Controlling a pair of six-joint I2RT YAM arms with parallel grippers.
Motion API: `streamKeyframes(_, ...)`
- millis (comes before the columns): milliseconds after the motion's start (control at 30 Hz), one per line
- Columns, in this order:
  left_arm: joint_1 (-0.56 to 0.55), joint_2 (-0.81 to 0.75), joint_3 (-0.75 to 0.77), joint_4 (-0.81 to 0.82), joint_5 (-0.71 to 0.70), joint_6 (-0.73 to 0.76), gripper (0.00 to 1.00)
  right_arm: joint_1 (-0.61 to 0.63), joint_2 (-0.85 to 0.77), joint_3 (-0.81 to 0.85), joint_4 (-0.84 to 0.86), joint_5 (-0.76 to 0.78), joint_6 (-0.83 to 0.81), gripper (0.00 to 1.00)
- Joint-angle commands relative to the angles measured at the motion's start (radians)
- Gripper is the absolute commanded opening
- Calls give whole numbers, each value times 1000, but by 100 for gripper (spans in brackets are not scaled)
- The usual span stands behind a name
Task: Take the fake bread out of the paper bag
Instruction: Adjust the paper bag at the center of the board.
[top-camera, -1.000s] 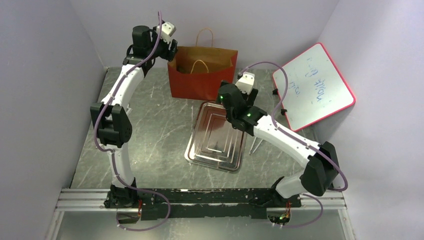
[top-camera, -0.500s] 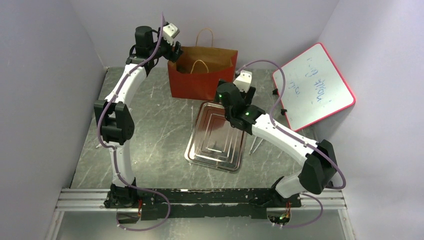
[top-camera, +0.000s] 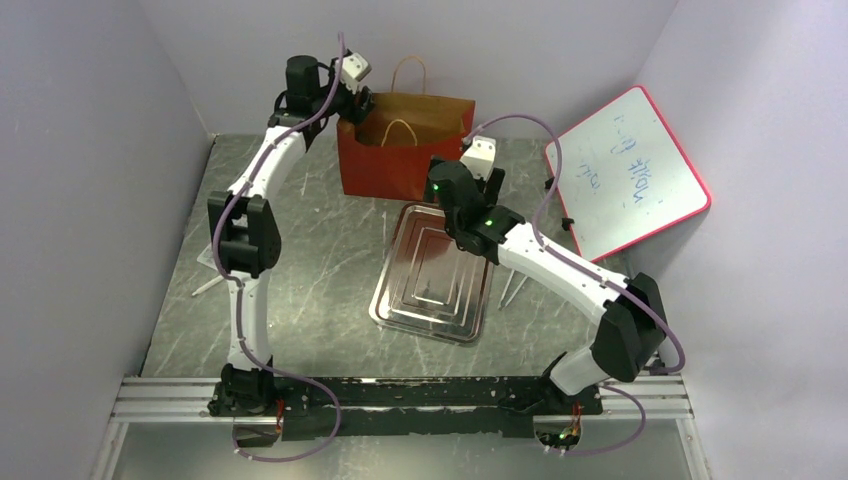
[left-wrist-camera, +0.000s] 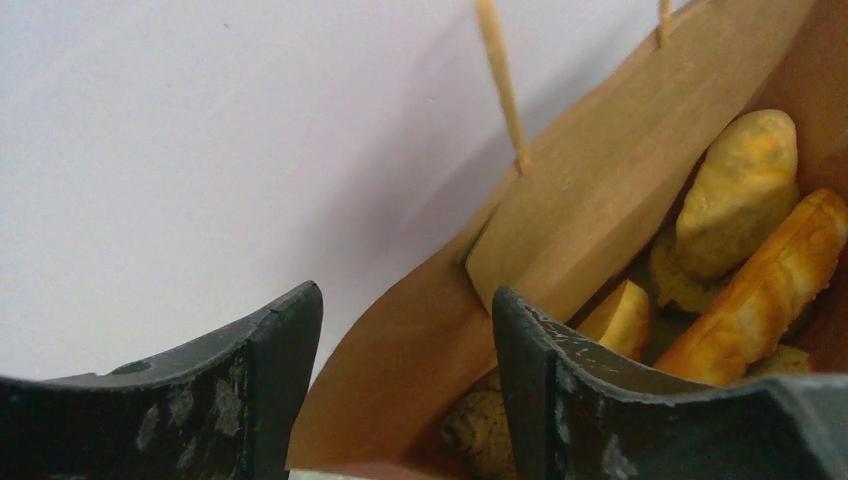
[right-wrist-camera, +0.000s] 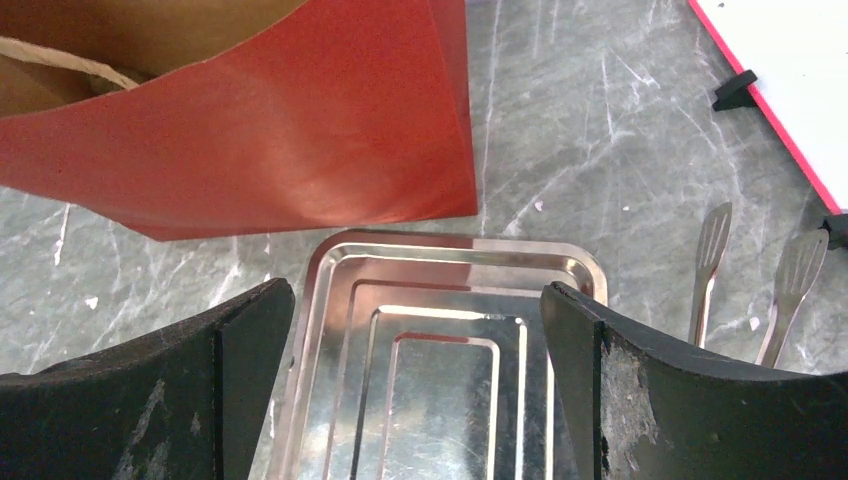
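Observation:
The rust-red paper bag (top-camera: 400, 160) stands upright at the back of the table, open at the top; it also shows in the right wrist view (right-wrist-camera: 290, 130). In the left wrist view several golden-orange fake breads (left-wrist-camera: 760, 290) lie inside the bag (left-wrist-camera: 600, 190). My left gripper (top-camera: 352, 100) is open and hovers over the bag's left top edge, its jaws (left-wrist-camera: 405, 330) straddling the bag's side wall. My right gripper (top-camera: 490, 185) is open and empty above the far end of the silver tray (top-camera: 440, 272), just in front of the bag; its jaws (right-wrist-camera: 418, 330) frame the tray (right-wrist-camera: 450, 330).
A red-framed whiteboard (top-camera: 628, 172) leans at the right. Two metal utensils (right-wrist-camera: 750, 275) lie on the table right of the tray. The back wall stands close behind the bag.
My left gripper has moved right, from beside the bag's left corner to over its open top. My right gripper has shifted slightly left and back toward the bag.

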Motion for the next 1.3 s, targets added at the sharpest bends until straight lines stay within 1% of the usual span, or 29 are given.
streamKeyframes(0, -16, 44, 59, 28, 60, -2, 62, 0, 1, 20, 18, 0, -21, 100)
streamKeyframes(100, -19, 59, 62, 34, 52, -14, 43, 0, -1, 17, 16, 3, -22, 100)
streamKeyframes(200, -20, 55, 50, 23, 40, -15, 33, 0, -8, 11, 18, 3, -20, 100)
streamKeyframes(233, -20, 51, 43, 16, 33, -11, 24, 0, -10, 10, 17, 3, -17, 100)
streamKeyframes(267, -20, 41, 33, 13, 26, -11, 10, 1, -15, 7, 17, 3, -15, 100)
streamKeyframes(300, -20, 32, 20, 11, 18, -13, 7, 0, -18, 5, 16, 4, -12, 100)
streamKeyframes(467, -18, -28, -23, -7, 2, -2, 7, 2, -44, 2, 3, -1, 1, 100)
streamKeyframes(700, -18, -116, -88, -1, -46, -36, 7, 16, -92, -18, -2, 15, 15, 100)
streamKeyframes(767, -19, -158, -135, 14, -68, -53, 7, 18, -93, -22, -6, 23, 21, 100)
streamKeyframes(967, -47, -320, -365, 84, -160, -69, 7, 24, -91, -18, -10, 31, 52, 100)
streamKeyframes(1267, -134, -446, -542, 110, -227, -48, 7, 27, -111, 42, -95, 123, 212, 100)
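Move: The left hand's open fingers straddle the paper bag's left rim, which lies barely 1 cm ahead, 1 cm right and 2 cm below; the bag's middle is about 10 cm right, 4 cm back and 13 cm down, with the fake bread some 12 cm right, 4 cm back and 22 cm below. The tray lies roughly 36 cm back, 15 cm right, 26 cm below. From the right hand the bag's middle is some 19 cm ahead, 9 cm left, 11 cm below. The left hand sinks about a centimetre onto the bag's left rim and shuts its wide-open fingers there, pinching the paper edge, then after a brief hold draws it back some 10 cm towards the base, nearly level, gathering speed, with hardly any wrist turn. Meanwhile the right hand, fingers wide open and holding nothing, rises by nearly 3 cm and eases back slightly above the tray's far end. ##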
